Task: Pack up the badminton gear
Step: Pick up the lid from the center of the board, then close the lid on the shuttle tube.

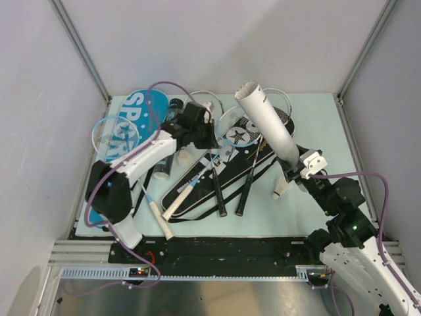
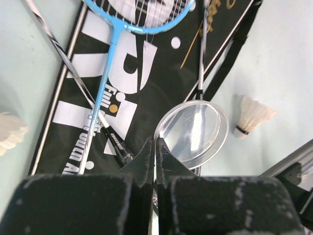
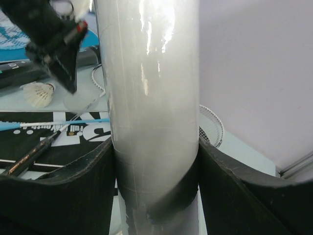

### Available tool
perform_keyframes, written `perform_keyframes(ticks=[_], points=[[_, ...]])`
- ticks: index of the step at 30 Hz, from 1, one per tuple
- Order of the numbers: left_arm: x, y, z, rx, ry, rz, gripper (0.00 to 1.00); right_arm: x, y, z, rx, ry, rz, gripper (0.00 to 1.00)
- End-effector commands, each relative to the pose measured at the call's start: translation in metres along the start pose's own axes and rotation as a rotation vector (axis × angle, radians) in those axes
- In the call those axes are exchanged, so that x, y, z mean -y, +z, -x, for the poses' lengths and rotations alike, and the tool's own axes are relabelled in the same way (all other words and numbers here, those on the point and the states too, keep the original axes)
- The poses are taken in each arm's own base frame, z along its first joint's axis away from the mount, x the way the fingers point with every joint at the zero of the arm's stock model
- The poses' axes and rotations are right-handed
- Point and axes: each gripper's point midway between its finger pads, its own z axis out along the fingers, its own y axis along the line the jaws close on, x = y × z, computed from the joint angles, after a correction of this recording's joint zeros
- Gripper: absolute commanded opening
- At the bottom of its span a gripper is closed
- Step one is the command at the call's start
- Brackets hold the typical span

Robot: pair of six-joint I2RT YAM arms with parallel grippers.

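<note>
My right gripper (image 1: 297,166) (image 3: 155,149) is shut on the lower part of a white shuttle tube (image 1: 266,124) (image 3: 151,88), held tilted with its open mouth up over the black racket bag (image 1: 227,168). Over that bag's left half, my left gripper (image 1: 200,131) (image 2: 155,142) is shut on the rim of a clear round tube lid (image 2: 195,129). Rackets lie across the bag: a blue-framed one (image 2: 105,95) and two with black handles (image 1: 218,191). One shuttlecock (image 1: 281,189) (image 2: 252,115) lies right of the bag, another (image 1: 186,157) (image 2: 10,129) to its left.
A blue "SPORT" bag (image 1: 141,105) lies at the back left under a blue racket head (image 1: 113,135). A black tube (image 1: 170,141) rests beside my left arm. A white racket handle (image 1: 161,220) points at the table's front edge. Frame posts and walls close the sides.
</note>
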Motion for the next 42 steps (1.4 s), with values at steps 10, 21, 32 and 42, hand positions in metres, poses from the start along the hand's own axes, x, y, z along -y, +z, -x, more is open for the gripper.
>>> perform_keyframes(ticks=[10,21,32,42], points=[[-0.013,-0.151,0.054,0.317,-0.166,-0.244,0.00,-0.042,0.002,0.001,0.103,-0.125,0.238,0.38],[-0.001,-0.253,0.043,0.442,-0.137,-0.472,0.00,-0.066,-0.001,-0.011,0.115,-0.260,0.388,0.40],[0.035,-0.285,0.011,0.385,-0.056,-0.663,0.00,-0.059,0.016,-0.013,0.103,-0.335,0.398,0.40],[0.060,-0.274,-0.006,0.292,-0.047,-0.734,0.00,-0.049,0.027,-0.003,0.130,-0.359,0.366,0.40]])
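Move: The lid already pinched in the left fingers is meant for the open mouth of the white tube, some 34 cm above the left hand, about 11 cm to its right and 3 cm back. On the table some 12 cm below that hand, a loose shuttlecock lies 14 cm left and 5 cm ahead, and the black tube 20 cm left and 13 cm ahead. From the right hand, gripping the white tube, the lid is about 26 cm left, 16 cm ahead and 17 cm lower. Lift the left gripper about 22 cm with the lid kept pinched, swinging left first, then back and a little right; roll the wrist until the fingers point nearly level to the right, at the tube's mouth. Meanwhile keep the right grip on the white tube, lower it about 8 cm and bring it some 5 cm left, turning counter-clockwise and leaning its mouth over towards the lid. ##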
